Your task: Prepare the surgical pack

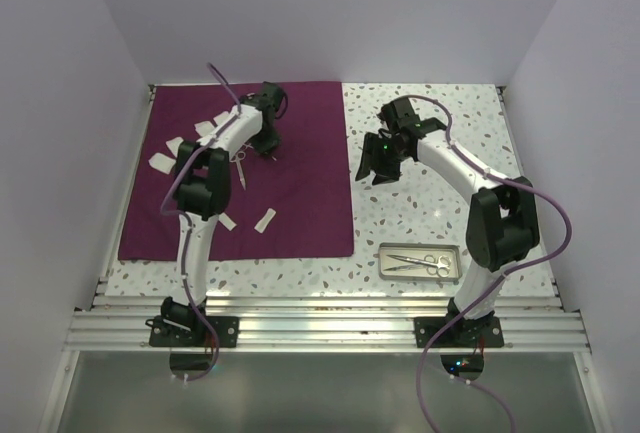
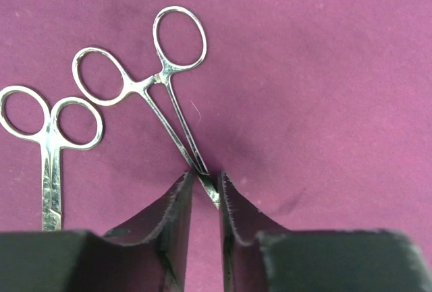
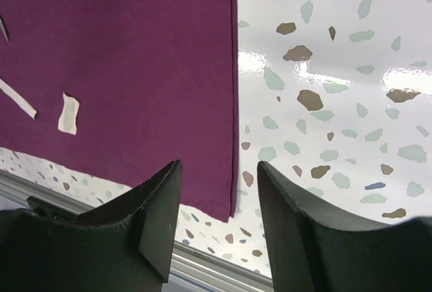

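Note:
The plum-purple cloth (image 1: 300,153) lies flat on the left half of the table. On it are two silver ring-handled instruments: a clamp (image 2: 145,86) and scissors (image 2: 50,143) to its left. My left gripper (image 2: 205,179) is down on the cloth, its narrow jaws closing around the clamp's tip. Several white gauze pads (image 1: 267,219) are scattered over the cloth. The small steel tray (image 1: 392,271) sits at the near right with another pair of scissors (image 1: 420,263) in it. My right gripper (image 3: 219,170) hovers open and empty above the cloth's right edge (image 3: 233,103).
A gauze pad (image 3: 68,113) lies near the cloth's front edge. The speckled tabletop (image 1: 430,203) is bare to the right of the cloth. White walls close in the back and sides. An aluminium rail (image 1: 320,308) runs along the near edge.

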You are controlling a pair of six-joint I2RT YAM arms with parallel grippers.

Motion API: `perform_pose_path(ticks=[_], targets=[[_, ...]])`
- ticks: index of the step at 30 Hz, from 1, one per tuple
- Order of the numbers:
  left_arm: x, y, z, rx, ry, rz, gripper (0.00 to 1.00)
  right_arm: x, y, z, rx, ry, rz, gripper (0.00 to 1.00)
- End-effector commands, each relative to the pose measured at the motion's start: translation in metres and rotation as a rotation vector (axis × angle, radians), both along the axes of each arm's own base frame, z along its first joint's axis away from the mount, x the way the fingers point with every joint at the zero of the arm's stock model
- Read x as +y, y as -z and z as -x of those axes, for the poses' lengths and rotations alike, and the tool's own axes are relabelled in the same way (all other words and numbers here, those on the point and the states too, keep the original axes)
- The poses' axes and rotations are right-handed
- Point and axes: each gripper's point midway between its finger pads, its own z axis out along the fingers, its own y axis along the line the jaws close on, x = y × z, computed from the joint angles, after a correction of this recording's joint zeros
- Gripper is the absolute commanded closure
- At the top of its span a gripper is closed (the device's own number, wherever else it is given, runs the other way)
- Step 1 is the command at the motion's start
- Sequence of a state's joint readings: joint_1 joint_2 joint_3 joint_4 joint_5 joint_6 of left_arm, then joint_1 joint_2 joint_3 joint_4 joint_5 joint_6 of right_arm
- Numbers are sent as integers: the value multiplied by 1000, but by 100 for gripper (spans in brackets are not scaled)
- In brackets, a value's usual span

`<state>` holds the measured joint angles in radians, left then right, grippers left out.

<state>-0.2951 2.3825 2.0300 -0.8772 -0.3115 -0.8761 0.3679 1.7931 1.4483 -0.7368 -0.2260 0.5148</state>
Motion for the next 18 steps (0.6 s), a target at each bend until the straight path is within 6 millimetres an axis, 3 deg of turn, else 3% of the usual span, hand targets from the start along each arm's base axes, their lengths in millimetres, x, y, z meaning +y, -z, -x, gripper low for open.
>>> perform_pose_path(ticks=[1, 9, 11, 18], targets=[[5, 21, 0, 40, 1, -33, 78, 6, -24, -6, -63, -23, -34, 48], [-9, -2, -10, -15, 110, 23, 100, 10, -19, -9, -54, -20, -45, 48], [-15, -12, -12, -37, 141, 48, 100, 15, -21, -12, -51, -17, -62, 48], [-31, -25, 13, -2, 274, 147, 100, 61, -21, -22, -20, -55, -212, 50]])
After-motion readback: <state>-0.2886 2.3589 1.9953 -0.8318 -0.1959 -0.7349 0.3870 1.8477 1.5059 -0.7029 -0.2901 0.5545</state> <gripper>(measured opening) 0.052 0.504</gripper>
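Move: The hemostat lies flat with its jaw tip already between the left fingers; its middle is some 3 cm ahead and 4 cm to the left of the left hand, about 1 cm below. Beside it the scissors lie roughly 5 cm back and 8 cm left of that hand, the nearest gauze pad about 10 cm ahead and 14 cm left. From the right hand, the hemostat's middle is some 14 cm ahead, 25 cm left and 10 cm below. The hemostat's jaws get pinched near the tip as the left fingers close fully while the hand stays put; then that hand edges just over 1 cm to the right, turning about 10 degrees clockwise, with hardly any rise. The right hand, fingers still open, waits and then sets off some 3 cm left and slightly forward over the cloth's edge, towards the hemostat. ##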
